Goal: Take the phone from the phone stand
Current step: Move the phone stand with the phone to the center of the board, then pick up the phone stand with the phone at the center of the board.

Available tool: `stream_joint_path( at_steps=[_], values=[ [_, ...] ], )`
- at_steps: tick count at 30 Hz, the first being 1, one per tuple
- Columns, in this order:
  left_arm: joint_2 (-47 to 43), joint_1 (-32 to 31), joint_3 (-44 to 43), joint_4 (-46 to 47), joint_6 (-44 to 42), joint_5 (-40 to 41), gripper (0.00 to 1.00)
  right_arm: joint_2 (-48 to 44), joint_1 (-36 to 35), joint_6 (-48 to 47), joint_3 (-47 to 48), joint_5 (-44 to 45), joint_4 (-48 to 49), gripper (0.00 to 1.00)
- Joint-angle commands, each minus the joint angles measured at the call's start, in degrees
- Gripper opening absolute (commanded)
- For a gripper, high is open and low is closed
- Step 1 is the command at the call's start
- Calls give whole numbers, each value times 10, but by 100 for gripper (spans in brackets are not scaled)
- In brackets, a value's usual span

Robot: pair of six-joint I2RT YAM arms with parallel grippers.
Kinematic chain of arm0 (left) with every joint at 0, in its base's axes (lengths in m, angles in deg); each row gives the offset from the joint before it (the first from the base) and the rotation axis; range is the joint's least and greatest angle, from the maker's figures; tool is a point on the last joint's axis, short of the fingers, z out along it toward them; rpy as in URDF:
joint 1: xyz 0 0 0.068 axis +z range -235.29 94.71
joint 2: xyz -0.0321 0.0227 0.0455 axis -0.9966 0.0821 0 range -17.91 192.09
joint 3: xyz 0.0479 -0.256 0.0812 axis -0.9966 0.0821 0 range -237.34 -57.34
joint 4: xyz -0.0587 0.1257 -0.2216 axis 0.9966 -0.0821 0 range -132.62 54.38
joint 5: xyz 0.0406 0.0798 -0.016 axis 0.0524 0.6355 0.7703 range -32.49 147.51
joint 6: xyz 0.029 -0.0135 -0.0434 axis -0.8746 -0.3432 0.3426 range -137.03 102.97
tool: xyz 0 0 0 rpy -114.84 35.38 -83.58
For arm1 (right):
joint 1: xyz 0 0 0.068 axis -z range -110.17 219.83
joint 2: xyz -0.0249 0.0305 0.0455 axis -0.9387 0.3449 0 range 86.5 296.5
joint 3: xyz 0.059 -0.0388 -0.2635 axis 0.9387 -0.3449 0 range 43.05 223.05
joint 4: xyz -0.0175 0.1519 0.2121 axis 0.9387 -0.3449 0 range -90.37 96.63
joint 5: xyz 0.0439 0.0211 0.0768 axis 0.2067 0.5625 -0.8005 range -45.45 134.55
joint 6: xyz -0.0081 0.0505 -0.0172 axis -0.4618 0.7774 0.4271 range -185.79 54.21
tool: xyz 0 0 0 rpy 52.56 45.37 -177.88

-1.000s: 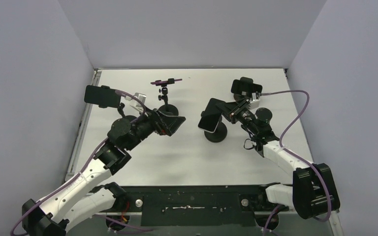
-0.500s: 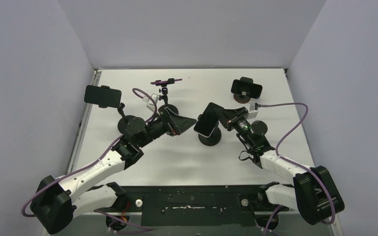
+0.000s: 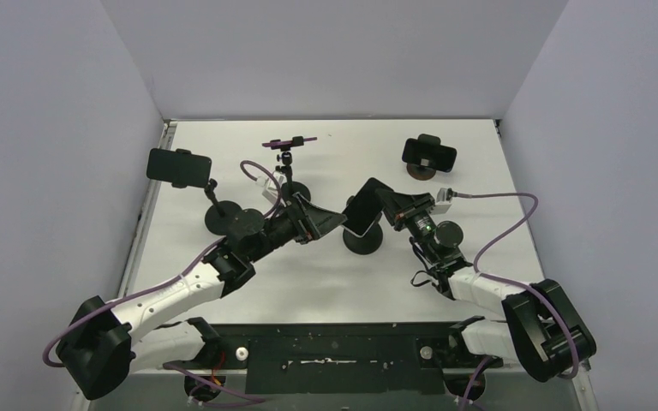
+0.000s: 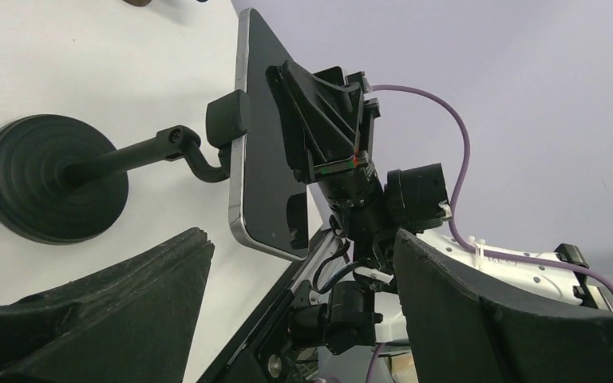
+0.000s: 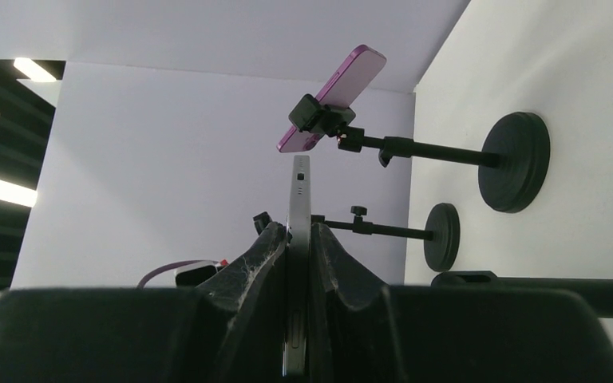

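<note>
A black phone with a silver edge [image 3: 359, 219] sits clamped in a black phone stand [image 3: 365, 242] at mid-table. My right gripper [image 3: 379, 203] is shut on the phone's upper part; in the right wrist view the phone [image 5: 298, 199] stands edge-on between the two pads. My left gripper [image 3: 334, 221] is open just left of the phone. In the left wrist view the phone [image 4: 267, 152], its clamp [image 4: 227, 120] and the stand's base [image 4: 48, 179] lie ahead of my wide left gripper [image 4: 303, 319], with nothing between the fingers.
Three more stands with phones are on the table: a black phone [image 3: 178, 167] at the left, a pink phone [image 3: 289, 141] at the back centre, and a black phone [image 3: 428, 154] at the back right. Walls close in the left, back and right sides.
The left arm has reached right, bringing its gripper down beside the phone, its jaws narrowing a little. The right gripper, phone and stand have shifted slightly left and nearer.
</note>
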Motion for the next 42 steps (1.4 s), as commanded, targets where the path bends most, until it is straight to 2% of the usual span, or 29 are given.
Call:
stream_joint_path(
  at_steps=[1, 6, 19, 36, 42],
  values=[
    [3, -6, -5, 5, 7, 15, 81, 6, -6, 15, 6, 34, 119, 0],
    [38, -13, -17, 29, 14, 1, 77, 23, -5, 16, 1, 53, 124, 0],
    [99, -14, -46, 105, 40, -27, 55, 53, -14, 15, -6, 69, 135, 0],
    [135, -14, -74, 127, 32, -33, 30, 70, -30, 15, -17, 62, 147, 0],
    [144, -14, -71, 154, 30, -22, 27, 72, -37, 25, -22, 68, 156, 0]
  ],
)
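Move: Ahead and to the right of the left hand, the phone's middle lies about 6 cm farther out, 8 cm right and some 2 cm lower; its near lower corner is closest. The stand's round base is under it, roughly 4 cm ahead of that hand, 7 cm right and 17 cm down. The stand with the pink phone is about 19 cm ahead and 14 cm left. From the right hand, already gripping the phone's right edge, the phone's middle is about 5 cm left and 2 cm back. Bringing its fingers around the phone's near lower corner, the left hand travels about 4 cm right and a little forward, dipping some 3.5 cm, rising slightly and sinking again; its fingers close from wide open to about a quarter open, one on each side of the corner. The right hand keeps its pinch on the phone's right edge, easing about 1 cm forward with a slight turn. ##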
